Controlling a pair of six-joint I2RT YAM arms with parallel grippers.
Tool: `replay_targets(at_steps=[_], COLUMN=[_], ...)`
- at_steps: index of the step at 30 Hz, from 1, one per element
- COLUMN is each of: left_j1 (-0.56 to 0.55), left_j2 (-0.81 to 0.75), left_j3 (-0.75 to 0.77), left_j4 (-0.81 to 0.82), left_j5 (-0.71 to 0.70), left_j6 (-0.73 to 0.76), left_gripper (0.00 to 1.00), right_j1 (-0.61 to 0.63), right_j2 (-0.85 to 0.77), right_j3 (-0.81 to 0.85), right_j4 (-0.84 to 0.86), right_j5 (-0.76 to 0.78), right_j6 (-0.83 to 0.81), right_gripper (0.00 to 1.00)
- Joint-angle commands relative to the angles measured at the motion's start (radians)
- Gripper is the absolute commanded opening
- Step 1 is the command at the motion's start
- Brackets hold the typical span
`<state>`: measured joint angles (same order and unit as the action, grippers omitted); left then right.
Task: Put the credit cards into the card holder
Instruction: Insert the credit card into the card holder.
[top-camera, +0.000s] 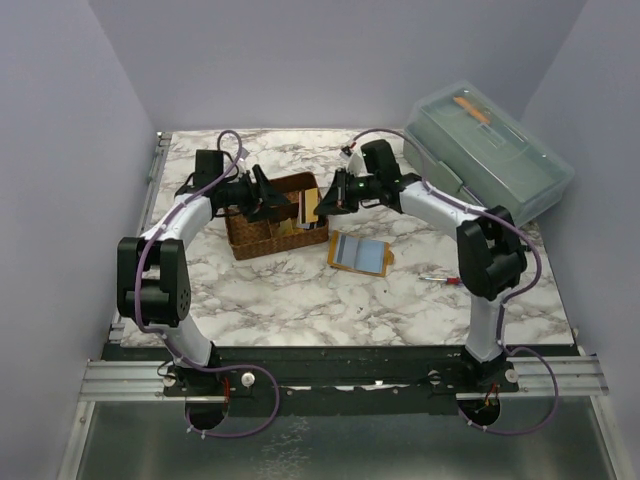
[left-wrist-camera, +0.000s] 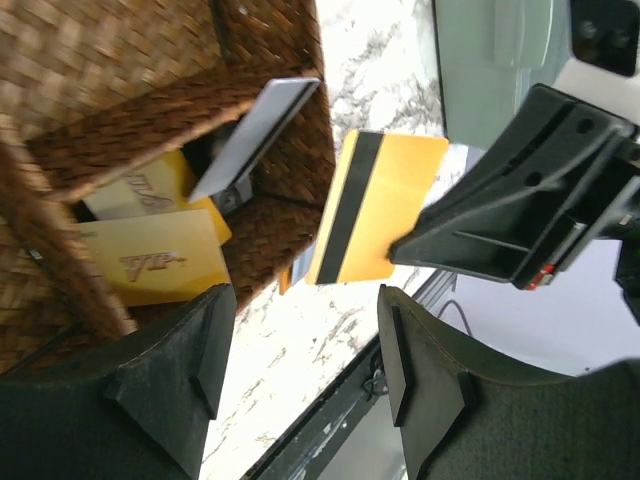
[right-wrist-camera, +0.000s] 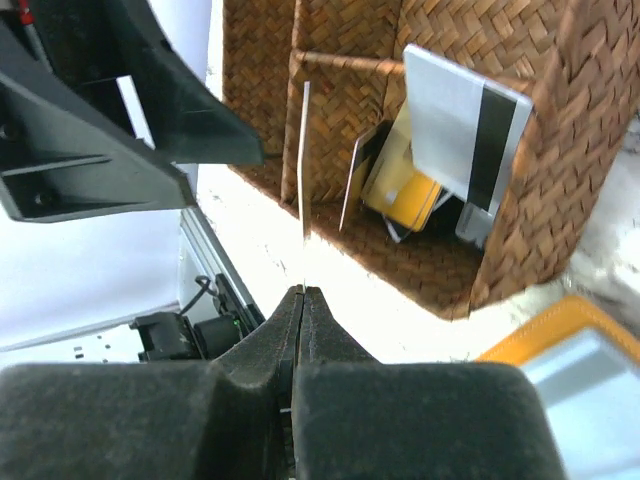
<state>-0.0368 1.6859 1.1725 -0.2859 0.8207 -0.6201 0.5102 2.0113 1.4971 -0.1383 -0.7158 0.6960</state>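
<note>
My right gripper (top-camera: 328, 197) (right-wrist-camera: 302, 294) is shut on one corner of a yellow credit card (left-wrist-camera: 385, 200) with a black stripe, held on edge in the air over the basket's right end. In the right wrist view that card (right-wrist-camera: 303, 160) shows as a thin line. Facing it, my left gripper (top-camera: 266, 194) (left-wrist-camera: 300, 350) is open over the basket's right end, a short way from the card, with nothing between its fingers. More credit cards lie in the basket: yellow ones (left-wrist-camera: 150, 255) and a grey one (right-wrist-camera: 465, 130). The orange-tan card holder (top-camera: 360, 253) (right-wrist-camera: 560, 335) lies open on the table right of the basket.
The brown woven divided basket (top-camera: 255, 242) (left-wrist-camera: 120, 60) stands left of the table's middle. A clear lidded plastic box (top-camera: 492, 150) sits at the back right. A small red-tipped tool (top-camera: 440, 280) lies near the right arm. The table's metal front rail (left-wrist-camera: 330, 420) runs along the table's front edge.
</note>
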Motion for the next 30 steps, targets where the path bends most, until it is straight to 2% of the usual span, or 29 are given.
replay_targets(at_steps=[1, 5, 9, 14, 20, 22, 25, 30], left_j1=[-0.073, -0.171, -0.258, -0.352, -0.489, -0.519, -0.531, -0.55], left_j2=[-0.047, -0.057, -0.075, -0.088, -0.038, -0.007, 0.051, 0.121], left_j3=[0.041, 0.044, 0.046, 0.028, -0.006, -0.007, 0.003, 0.032], left_j4=[-0.016, -0.016, -0.015, 0.012, 0.027, 0.032, 0.033, 0.034], left_j5=[0.0, -0.039, -0.111, -0.14, -0.218, -0.245, -0.283, -0.341], left_j6=[0.029, 0.02, 0.014, -0.001, 0.007, 0.01, -0.006, 0.0], left_gripper=[0.64, 0.64, 0.64, 0.64, 0.64, 0.59, 0.44, 0.29], right_j1=[-0.018, -0.045, -0.072, -0.126, -0.155, -0.169, -0.201, -0.219], right_j2=[-0.147, -0.271, -0.411, -0.516, -0.521, -0.512, -0.488, -0.463], right_j3=[-0.065, -0.175, -0.312, -0.495, -0.621, -0.65, -0.68, -0.701], right_j4=[-0.116, -0.247, -0.308, -0.249, -0.139, -0.112, -0.077, -0.041], right_j5=[0.044, 0.13, 0.2, 0.166, 0.083, 0.066, 0.027, -0.019], right_j6=[-0.107, -0.174, -0.19, -0.183, -0.171, -0.168, -0.17, -0.184], right_gripper=[0.0, 0.0, 0.0, 0.0, 0.0, 0.0, 0.0, 0.0])
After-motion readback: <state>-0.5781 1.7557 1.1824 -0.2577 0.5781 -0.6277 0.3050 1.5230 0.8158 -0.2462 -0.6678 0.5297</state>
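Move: Some 7 cm back, 10 cm to the right and 13 cm below the right hand, which already holds a yellow credit card, lies the open card holder. From the open, empty left hand the holder is about 8 cm back, 21 cm right and 15 cm down. The wicker basket's middle is roughly 13 cm left of the right hand and 2 cm farther out, 9 cm below; it sits nearly straight under the left hand, some 11 cm down. Carrying the pinched yellow card away from the basket, the right hand rises about 3 cm, swings some 15 cm right and 11 cm back, then sinks towards the near right part of the card holder, its left side dipping about 10 degrees. Alongside, the left hand sweeps 17 cm right and 10 cm back, turning some 20 degrees clockwise, then drops beside the holder's near edge as its fingers partly close on nothing. ##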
